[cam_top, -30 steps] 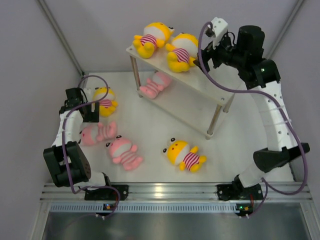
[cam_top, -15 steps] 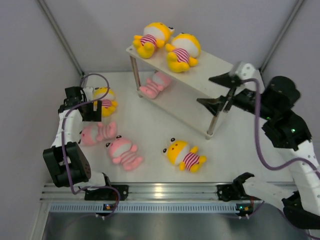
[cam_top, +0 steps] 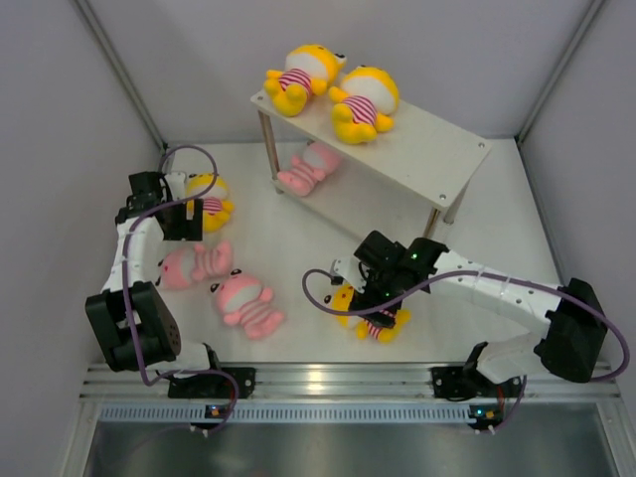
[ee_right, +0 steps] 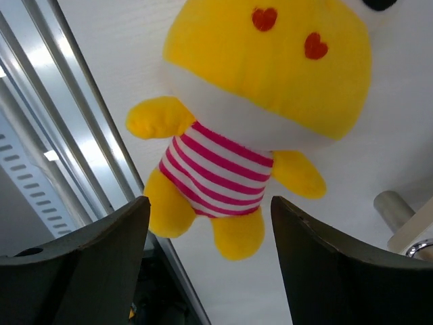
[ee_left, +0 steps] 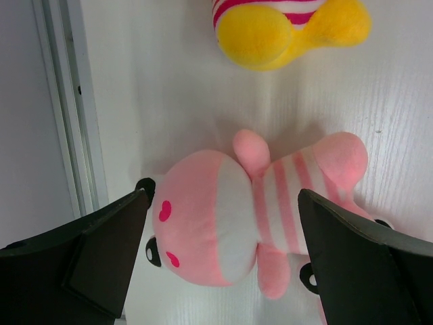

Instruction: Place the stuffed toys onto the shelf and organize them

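The white shelf (cam_top: 437, 149) carries two yellow stuffed toys (cam_top: 303, 75) (cam_top: 363, 101) on its top board, and a pink one (cam_top: 308, 169) lies beneath it. My right gripper (cam_top: 376, 296) (ee_right: 208, 206) hovers open over a yellow toy (cam_top: 383, 326) (ee_right: 264, 88) on the table, its fingers on either side of the legs without touching them. My left gripper (cam_top: 182, 229) (ee_left: 223, 203) hangs wide open above a pink toy (cam_top: 189, 264) (ee_left: 237, 223), beside another yellow toy (cam_top: 209, 199) (ee_left: 284, 30). A second pink toy (cam_top: 246, 301) lies on the table nearby.
A metal rail (cam_top: 318, 378) (ee_right: 67, 135) runs along the near table edge, close to the right gripper. The shelf's front leg (cam_top: 427, 238) (ee_right: 399, 210) stands just beyond the yellow toy. Walls close in on the left, right and back.
The right arm has swung from the shelf top down to the yellow toy near the front edge, its jaws narrowing a little. The left arm has not moved.
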Robot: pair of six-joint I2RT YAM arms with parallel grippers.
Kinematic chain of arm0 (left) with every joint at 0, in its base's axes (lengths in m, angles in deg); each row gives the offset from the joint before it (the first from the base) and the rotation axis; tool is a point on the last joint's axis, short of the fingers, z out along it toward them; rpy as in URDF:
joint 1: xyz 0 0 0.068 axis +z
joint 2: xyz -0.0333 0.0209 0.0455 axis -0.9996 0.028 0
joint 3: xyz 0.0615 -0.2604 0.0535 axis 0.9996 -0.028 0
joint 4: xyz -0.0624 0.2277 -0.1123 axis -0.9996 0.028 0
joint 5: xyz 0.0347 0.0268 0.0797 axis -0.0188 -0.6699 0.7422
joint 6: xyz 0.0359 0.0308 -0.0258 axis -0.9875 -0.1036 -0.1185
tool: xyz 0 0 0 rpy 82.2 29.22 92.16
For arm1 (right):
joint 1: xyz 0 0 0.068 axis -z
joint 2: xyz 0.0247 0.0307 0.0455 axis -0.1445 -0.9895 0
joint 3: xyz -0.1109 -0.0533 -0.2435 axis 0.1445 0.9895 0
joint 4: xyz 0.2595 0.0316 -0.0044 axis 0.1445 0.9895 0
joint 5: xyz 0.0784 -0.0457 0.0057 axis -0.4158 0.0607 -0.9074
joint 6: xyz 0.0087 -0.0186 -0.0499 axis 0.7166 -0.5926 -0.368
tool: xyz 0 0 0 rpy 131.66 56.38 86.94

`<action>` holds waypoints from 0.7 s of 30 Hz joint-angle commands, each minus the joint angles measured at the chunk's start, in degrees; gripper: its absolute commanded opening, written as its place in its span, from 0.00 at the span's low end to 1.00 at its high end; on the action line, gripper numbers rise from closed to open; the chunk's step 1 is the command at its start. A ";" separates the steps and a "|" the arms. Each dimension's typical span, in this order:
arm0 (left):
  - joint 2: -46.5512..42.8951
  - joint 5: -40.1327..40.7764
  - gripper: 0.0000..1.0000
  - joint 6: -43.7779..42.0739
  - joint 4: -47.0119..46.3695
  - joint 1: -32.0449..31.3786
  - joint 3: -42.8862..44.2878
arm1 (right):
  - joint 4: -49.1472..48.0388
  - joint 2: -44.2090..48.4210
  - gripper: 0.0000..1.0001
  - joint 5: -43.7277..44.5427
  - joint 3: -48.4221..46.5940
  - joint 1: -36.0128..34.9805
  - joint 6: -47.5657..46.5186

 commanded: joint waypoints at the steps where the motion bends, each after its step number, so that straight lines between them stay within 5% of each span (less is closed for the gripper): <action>1: -1.09 -0.32 0.99 -0.49 0.42 -0.08 1.21 | -3.02 0.81 0.73 2.40 2.82 -0.76 -2.63; 13: -0.74 0.02 0.99 -0.66 0.60 -0.17 1.48 | -14.35 -6.92 0.73 0.82 7.84 1.34 -2.28; 14: -0.74 0.20 0.99 -0.66 0.60 -0.08 1.56 | -16.01 -7.54 0.70 -0.75 7.92 1.35 -1.76; 15: -0.83 0.29 0.99 -0.84 0.51 -0.08 1.48 | -16.72 -8.41 0.53 -1.46 7.66 1.43 -1.40; 18: -1.00 0.47 0.99 -0.93 0.60 -0.08 1.39 | -17.26 -8.69 0.23 -3.66 4.87 1.35 0.18; 21: -0.83 0.47 0.99 -1.01 0.60 -0.17 1.48 | -13.07 -7.37 0.02 -4.36 -3.80 1.35 2.02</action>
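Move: The yellow toy lying on the table is almost right under my right hand, its middle about 1 cm ahead, 2 cm left and some 7 cm below, with its head to the left. The foot of the shelf's near leg stands roughly 10 cm ahead and 9 cm right of that hand; the nearest pink toy lies about 29 cm left and 2 cm ahead of it. From my left hand the yellow toy is around 42 cm right, 19 cm back and 10 cm down. I drop my open right hand about 6 cm onto the yellow toy, swinging some 2 cm to the right at first and then back to the left. Near the bottom I shut the fingers almost fully, pinching the striped body just below the head, and with that grip I go on a little leftward and begin to rise, by about a centimetre. ##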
